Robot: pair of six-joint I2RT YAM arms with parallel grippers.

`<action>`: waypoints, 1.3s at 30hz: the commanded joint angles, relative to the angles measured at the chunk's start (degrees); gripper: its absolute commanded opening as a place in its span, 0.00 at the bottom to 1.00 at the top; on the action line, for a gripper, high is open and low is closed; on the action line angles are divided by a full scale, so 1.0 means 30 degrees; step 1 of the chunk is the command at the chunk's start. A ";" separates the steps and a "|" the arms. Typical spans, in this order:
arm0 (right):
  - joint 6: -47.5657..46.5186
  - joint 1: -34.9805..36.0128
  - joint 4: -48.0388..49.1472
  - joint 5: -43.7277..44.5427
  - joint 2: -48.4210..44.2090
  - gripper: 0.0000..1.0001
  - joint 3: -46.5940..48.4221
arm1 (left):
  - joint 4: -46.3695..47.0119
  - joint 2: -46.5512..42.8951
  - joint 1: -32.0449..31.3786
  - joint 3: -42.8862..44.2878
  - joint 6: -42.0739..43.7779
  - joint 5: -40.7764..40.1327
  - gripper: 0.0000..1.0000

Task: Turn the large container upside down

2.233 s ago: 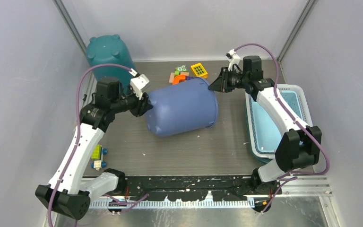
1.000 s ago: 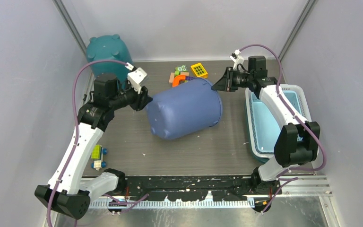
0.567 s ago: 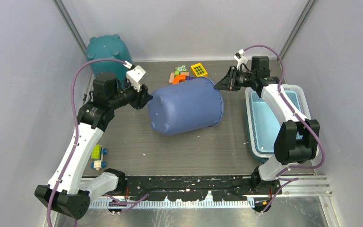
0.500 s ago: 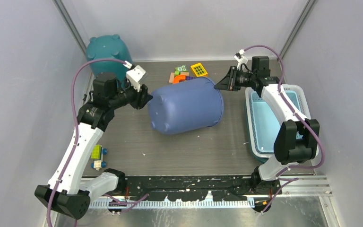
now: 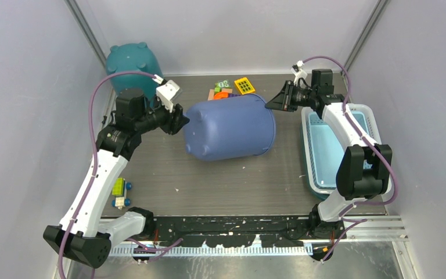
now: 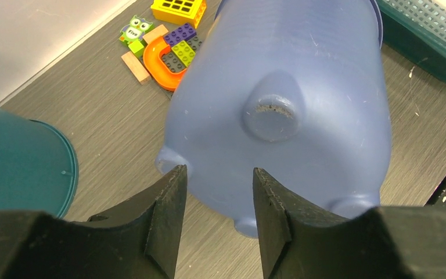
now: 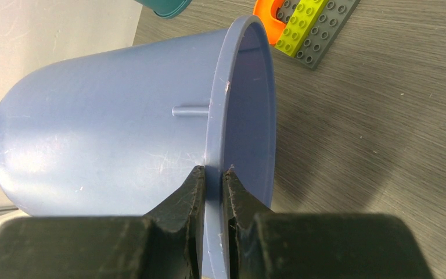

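Observation:
The large container [image 5: 229,129] is a blue bucket lying on its side mid-table, base to the left and mouth to the right. My right gripper [image 5: 267,103] is shut on the upper part of its rim; in the right wrist view the rim [image 7: 218,133] passes between the jaws of that gripper [image 7: 214,169]. My left gripper [image 5: 181,121] stands open just off the footed base. In the left wrist view the base [image 6: 279,104] lies beyond the left gripper [image 6: 219,170], whose jaws hold nothing.
A teal bucket [image 5: 132,65] stands upside down at the back left. Loose toy bricks [image 5: 223,92] and a yellow piece [image 5: 244,85] lie behind the blue bucket. A basket [image 5: 337,145] sits along the right side. A small toy [image 5: 120,192] lies at the near left.
My right gripper has drawn the rim a little to the right, and the bucket has turned slightly with it. The left jaws have widened a little beside the base.

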 commanded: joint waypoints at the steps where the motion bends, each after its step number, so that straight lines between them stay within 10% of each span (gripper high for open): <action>1: -0.0353 0.0065 -0.1213 0.1137 0.0739 0.01 -0.0593 | 0.0745 -0.0070 -0.0056 0.0658 0.0150 0.0346 0.48; 26: -0.0102 -0.0225 -0.0895 0.1026 0.0712 0.01 -0.1006 | 0.0640 -0.0050 -0.0056 0.0313 0.0351 0.0882 0.99; 39: 0.0263 -0.0246 -0.0342 0.0739 0.0828 0.01 -0.1424 | 0.0941 0.0122 -0.0085 -0.0685 0.0468 0.2153 1.00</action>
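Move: The large container lies on its side, its rim held in the right gripper; its middle is about 11 cm left of that gripper, 6 cm back and 5 cm below. The yellow block lies about 9 cm ahead and 5 cm left, the toy bricks 6 cm ahead and 13 cm left, both some 20 cm below. From the left gripper, the container's middle is about 13 cm right, 3 cm back and 12 cm below; the teal container is roughly 14 cm ahead, 18 cm left and 18 cm below. Keep the right gripper pinching the large container's rim; after barely moving at first, sink it about 3.5 cm, easing slightly right and tipping the fingers a few degrees down. Hold the left gripper almost still beside the container's base while opening its half-open fingers fully, then start down, right and back by about 1 cm each towards the base. ##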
